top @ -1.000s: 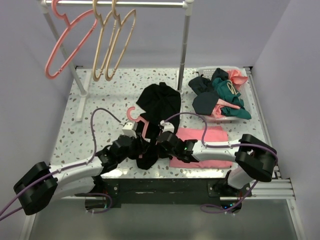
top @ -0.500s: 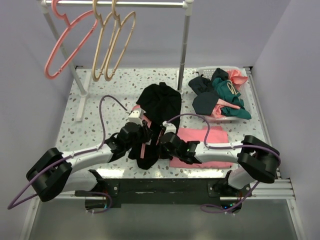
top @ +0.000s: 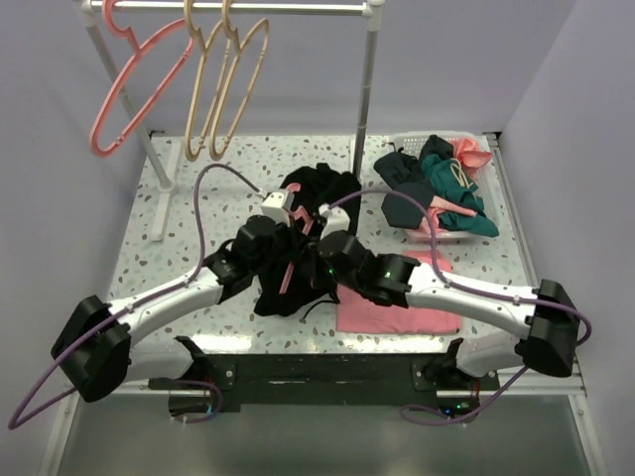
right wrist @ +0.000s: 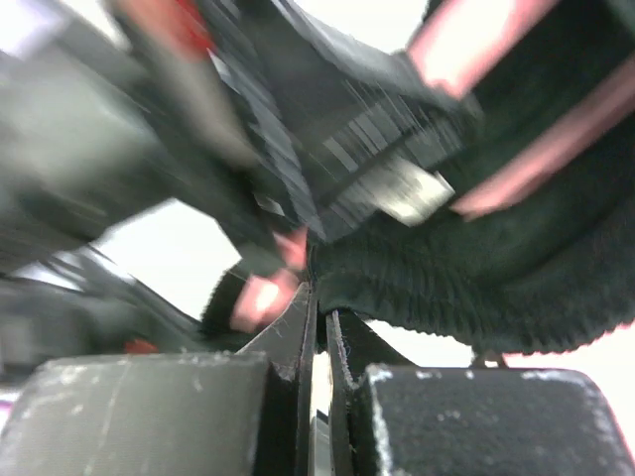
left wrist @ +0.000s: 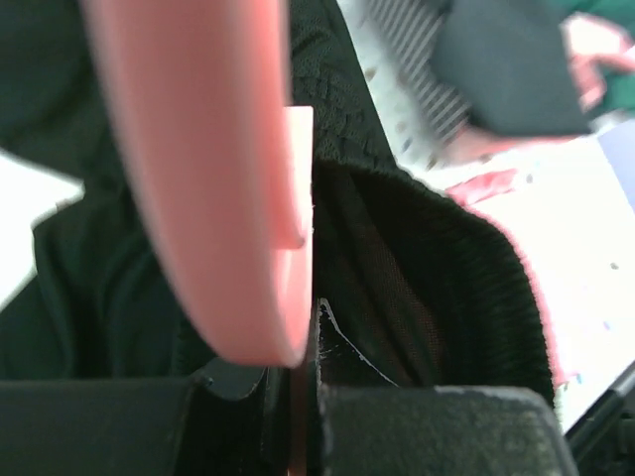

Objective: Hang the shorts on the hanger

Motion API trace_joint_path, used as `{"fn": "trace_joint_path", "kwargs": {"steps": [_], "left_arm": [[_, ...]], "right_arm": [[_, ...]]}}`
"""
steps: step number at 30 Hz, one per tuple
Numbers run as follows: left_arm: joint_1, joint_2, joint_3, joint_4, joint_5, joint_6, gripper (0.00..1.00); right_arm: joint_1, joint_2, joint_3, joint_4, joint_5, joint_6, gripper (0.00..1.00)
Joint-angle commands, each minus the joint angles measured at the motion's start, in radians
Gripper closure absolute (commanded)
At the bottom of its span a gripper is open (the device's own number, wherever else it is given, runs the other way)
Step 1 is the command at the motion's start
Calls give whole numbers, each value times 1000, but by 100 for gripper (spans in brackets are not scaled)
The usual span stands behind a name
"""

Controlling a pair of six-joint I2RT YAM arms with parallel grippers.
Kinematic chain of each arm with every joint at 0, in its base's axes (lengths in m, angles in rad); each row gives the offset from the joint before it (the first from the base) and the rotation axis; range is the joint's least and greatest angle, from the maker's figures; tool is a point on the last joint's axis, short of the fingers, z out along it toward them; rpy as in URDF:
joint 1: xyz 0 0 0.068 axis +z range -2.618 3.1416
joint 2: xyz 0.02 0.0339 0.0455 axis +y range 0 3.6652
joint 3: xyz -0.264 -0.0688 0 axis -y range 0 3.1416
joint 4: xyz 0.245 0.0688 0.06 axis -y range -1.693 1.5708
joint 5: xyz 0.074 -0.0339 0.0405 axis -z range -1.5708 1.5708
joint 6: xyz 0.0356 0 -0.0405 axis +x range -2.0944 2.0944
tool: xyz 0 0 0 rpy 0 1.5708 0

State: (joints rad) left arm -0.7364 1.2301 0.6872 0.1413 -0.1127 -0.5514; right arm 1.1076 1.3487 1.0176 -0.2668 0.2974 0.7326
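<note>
The black shorts (top: 310,198) lie bunched in the middle of the table, between my two grippers. A strip of the pink hanger (top: 288,270) shows through the fabric. My left gripper (top: 283,248) is shut on the hanger (left wrist: 218,178), a thin pink edge pinched between the jaws, with the shorts (left wrist: 427,278) just beyond. My right gripper (top: 322,258) is shut on the ribbed waistband of the shorts (right wrist: 476,268). Pink bars of the hanger (right wrist: 536,169) cross the cloth above it. Most of the hanger is hidden under the shorts.
A clothes rail (top: 238,8) at the back carries a second pink hanger (top: 134,84) and two tan hangers (top: 223,89); its post (top: 365,99) stands mid-table. A white basket (top: 442,193) of clothes sits back right. A flat pink cloth (top: 397,309) lies under my right arm.
The left gripper has swung in from the left and shut on the hanger. Both grippers have moved away from the near edge, dragging the shorts with them.
</note>
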Motion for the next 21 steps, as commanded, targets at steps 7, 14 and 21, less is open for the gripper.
{"fn": "trace_joint_path", "kwargs": {"steps": [7, 14, 21], "left_arm": [[-27, -153, 481, -470, -15, 134, 100], [-29, -142, 643, -684, 30, 189, 100], [-31, -146, 604, -765, 85, 231, 100]], "right_arm": [[-31, -83, 427, -201, 94, -214, 100], [-31, -154, 317, -189, 41, -202, 97], [-28, -204, 150, -115, -132, -209, 66]]}}
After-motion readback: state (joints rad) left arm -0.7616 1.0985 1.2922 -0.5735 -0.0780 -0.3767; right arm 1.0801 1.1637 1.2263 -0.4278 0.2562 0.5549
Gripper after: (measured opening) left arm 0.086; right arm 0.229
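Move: The left gripper already grips the pink hanger, and the right gripper already pinches the waistband of the black shorts close by. The middle of the shorts lies about 3 cm right of the left gripper and 8 cm below. From the right gripper, the held hanger is some 5 cm ahead, 5 cm left and 3 cm below; the pink cloth lies about 18 cm right, 5 cm back and 16 cm below; the laundry basket some 18 cm ahead, 31 cm right and 13 cm below. Swing both grippers briskly upward together, left by about 20 cm with the hanger held fast and right by about 17 cm with the waistband pinched, tipping the fingers up as they climb. Then let both sink a few centimetres, easing the left one back, and start opening the right fingers around the waistband edge. ##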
